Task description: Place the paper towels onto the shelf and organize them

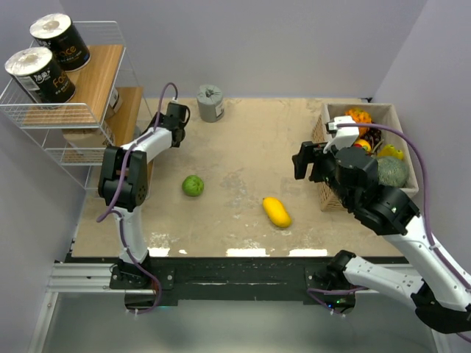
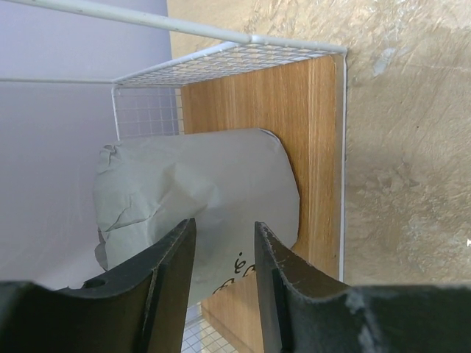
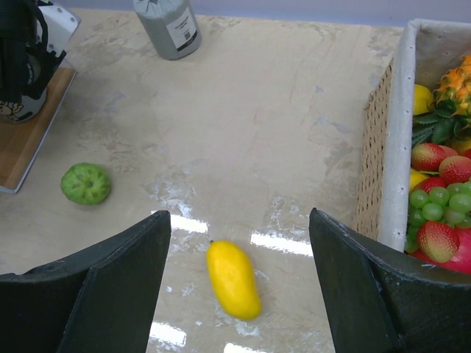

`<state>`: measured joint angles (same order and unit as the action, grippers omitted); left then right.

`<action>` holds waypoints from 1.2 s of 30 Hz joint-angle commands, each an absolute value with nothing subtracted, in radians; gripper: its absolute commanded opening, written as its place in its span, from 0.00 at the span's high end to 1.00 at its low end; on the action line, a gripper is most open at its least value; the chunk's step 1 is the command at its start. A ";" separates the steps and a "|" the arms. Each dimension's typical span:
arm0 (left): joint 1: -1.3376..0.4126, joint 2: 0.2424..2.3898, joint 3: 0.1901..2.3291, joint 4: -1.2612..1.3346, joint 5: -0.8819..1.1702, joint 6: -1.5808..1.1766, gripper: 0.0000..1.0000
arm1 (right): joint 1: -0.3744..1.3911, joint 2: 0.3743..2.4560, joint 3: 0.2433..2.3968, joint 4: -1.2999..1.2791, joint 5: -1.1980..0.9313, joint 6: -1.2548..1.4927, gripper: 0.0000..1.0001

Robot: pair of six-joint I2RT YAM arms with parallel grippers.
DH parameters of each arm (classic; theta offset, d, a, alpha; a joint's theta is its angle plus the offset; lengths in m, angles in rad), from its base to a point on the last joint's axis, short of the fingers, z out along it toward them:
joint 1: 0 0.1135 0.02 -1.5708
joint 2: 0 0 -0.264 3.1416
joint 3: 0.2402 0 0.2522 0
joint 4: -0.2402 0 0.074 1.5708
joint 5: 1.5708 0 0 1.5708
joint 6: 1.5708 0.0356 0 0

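Two black-wrapped paper towels [image 1: 60, 40] [image 1: 40, 73] stand on the top board of the white wire shelf [image 1: 73, 112]. A grey roll [image 2: 199, 184] lies on a lower wooden board [image 2: 316, 147]. My left gripper [image 2: 222, 224] [image 1: 175, 116] is right in front of it, its jaws a narrow gap apart and clamping nothing. A grey roll [image 1: 210, 103] [image 3: 168, 26] stands upright on the table at the back. My right gripper [image 3: 239, 213] [image 1: 303, 162] hangs open over the table's right half, holding nothing.
A yellow mango [image 3: 233, 279] [image 1: 277, 212] lies below the right gripper. A green fruit [image 1: 193, 185] [image 3: 85, 183] sits left of centre. A woven box [image 1: 324, 140] of fruit stands at the right edge, close beside the right arm.
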<state>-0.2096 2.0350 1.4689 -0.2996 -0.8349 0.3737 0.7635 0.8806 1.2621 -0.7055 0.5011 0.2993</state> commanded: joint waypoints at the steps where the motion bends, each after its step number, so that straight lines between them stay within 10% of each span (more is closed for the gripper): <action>1: -0.196 2.040 1.538 -0.333 -0.827 0.331 0.57 | 0.762 0.853 1.302 -0.684 0.482 0.328 0.21; 16: -0.296 1.841 1.589 -0.289 -0.267 0.118 0.39 | 0.764 0.890 1.287 -0.623 0.400 0.385 0.21; 36: -0.301 2.209 2.088 -0.166 0.017 0.046 0.25 | 0.762 0.908 1.262 -0.597 0.379 0.342 0.21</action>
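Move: The last paper towel roll on the table, the grey one by the back wall, stands about 20 cm ahead of the left gripper, 23 cm to its right and some 5 cm lower. The grey roll already on the bottom shelf is right by the fingers, roughly 5 cm ahead, 5 cm left and 4 cm down; the green gourd lies about 11 cm back, 17 cm right and 7 cm down. From the right gripper the last roll is some 44 cm ahead, 25 cm left, 29 cm below. Draw the left gripper out of the bottom shelf to the right, leaving the grey roll there, then lift and carry on right and forward towards the last roll: some 22 cm right, 12 cm forward, 10 cm up in all, already sinking slightly at the end. Swing the fingers clockwise about 60 degrees to point forward and down, opening them wide from under half. Let the right gripper shift 3 cm left. ##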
